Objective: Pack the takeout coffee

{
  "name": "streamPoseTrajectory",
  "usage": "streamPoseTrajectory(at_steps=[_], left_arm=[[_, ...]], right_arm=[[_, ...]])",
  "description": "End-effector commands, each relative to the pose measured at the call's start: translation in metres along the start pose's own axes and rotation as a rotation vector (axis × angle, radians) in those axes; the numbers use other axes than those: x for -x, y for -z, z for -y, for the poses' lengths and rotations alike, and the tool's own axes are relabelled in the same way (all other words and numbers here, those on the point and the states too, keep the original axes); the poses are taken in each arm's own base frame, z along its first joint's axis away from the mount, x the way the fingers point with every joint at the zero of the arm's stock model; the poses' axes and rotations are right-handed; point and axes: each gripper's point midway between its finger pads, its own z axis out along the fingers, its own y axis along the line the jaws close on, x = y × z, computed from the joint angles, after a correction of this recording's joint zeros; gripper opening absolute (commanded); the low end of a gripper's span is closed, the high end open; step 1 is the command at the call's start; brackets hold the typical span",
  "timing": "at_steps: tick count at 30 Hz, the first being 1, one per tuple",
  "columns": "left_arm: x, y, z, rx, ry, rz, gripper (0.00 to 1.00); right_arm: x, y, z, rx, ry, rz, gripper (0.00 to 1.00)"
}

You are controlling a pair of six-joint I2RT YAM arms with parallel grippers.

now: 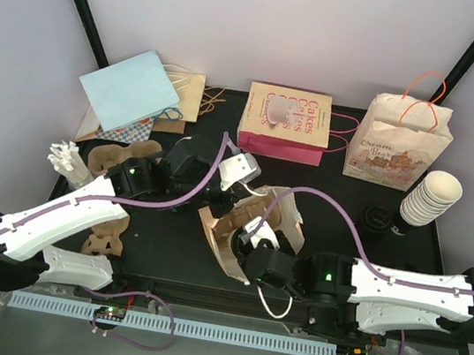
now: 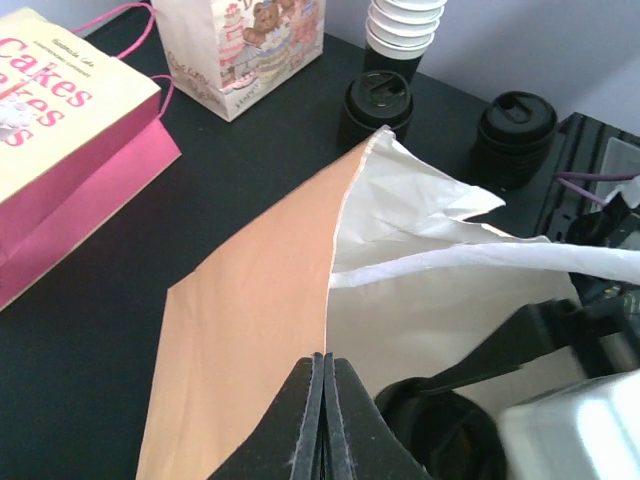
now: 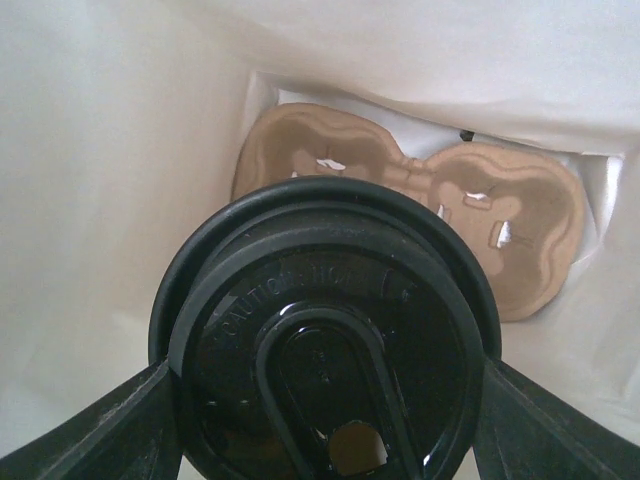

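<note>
A brown paper bag (image 1: 227, 230) with a white lining lies open at mid-table. My left gripper (image 2: 325, 362) is shut on the bag's rim (image 2: 250, 330) and holds the mouth open. Inside the bag, my right gripper (image 3: 325, 430) is shut on the takeout coffee. Its fingers (image 3: 100, 430) press both sides of the round black lid (image 3: 325, 350). The lid hides the cup body. Beyond the lid, a brown pulp carrier (image 3: 400, 190) lies against the bag's white bottom. In the left wrist view the same lid (image 2: 440, 430) shows well inside the bag.
At the back stand a pink "Cakes" bag (image 1: 285, 122), a bear-print bag (image 1: 398, 144) and a blue bag (image 1: 129, 90). A stack of cream cups (image 1: 430, 197) and black lids (image 1: 380, 219) sit at right. Pulp carriers (image 1: 108, 234) lie at left.
</note>
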Motion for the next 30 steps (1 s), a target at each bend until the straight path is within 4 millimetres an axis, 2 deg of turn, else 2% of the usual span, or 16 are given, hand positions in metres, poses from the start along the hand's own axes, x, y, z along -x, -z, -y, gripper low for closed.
streamPoseTrajectory(at_steps=[1, 10, 21, 22, 26, 30], left_arm=[[0.020, 0.005, 0.016, -0.036, 0.028, 0.080, 0.01], [0.007, -0.004, 0.044, -0.110, 0.043, 0.047, 0.02], [0.006, -0.001, 0.059, -0.142, 0.090, 0.046, 0.03], [0.005, 0.000, 0.060, -0.145, 0.092, 0.046, 0.06], [0.009, 0.011, 0.063, -0.168, 0.102, 0.070, 0.30], [0.020, 0.031, 0.065, -0.188, 0.126, 0.132, 0.60]], right_arm=[[-0.003, -0.012, -0.003, -0.037, -0.069, 0.014, 0.53], [-0.019, -0.021, 0.008, -0.097, -0.163, -0.003, 0.53], [-0.050, -0.027, 0.012, -0.114, -0.192, -0.015, 0.52], [-0.052, -0.027, 0.012, -0.117, -0.189, -0.012, 0.52], [-0.058, -0.027, 0.008, -0.125, -0.182, 0.004, 0.52], [-0.057, -0.029, 0.007, -0.139, -0.177, 0.026, 0.52]])
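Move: The right hand holds the lidded cup inside the tilted paper bag; the cup carrier in the bag's bottom lies about 9 cm ahead of this hand, 3 cm left and 13 cm below. On the table, the black lid stack stands roughly 16 cm ahead and 27 cm right of the right hand, with the paper cup stack 4 cm farther out and 11 cm farther right. From the left hand, shut on the bag's rim, the carrier is 1 cm ahead, in line sideways, 25 cm below. Lower the right gripper about 6 cm into the bag, keeping its grip on the cup's lid end and turning some 10 degrees clockwise, with a slight drift right at the end. Meanwhile draw the left gripper, still pinching the rim, back about 5 cm and rightward 3 cm, easing to a stop; then open its fingers halfway to let go of the paper. ##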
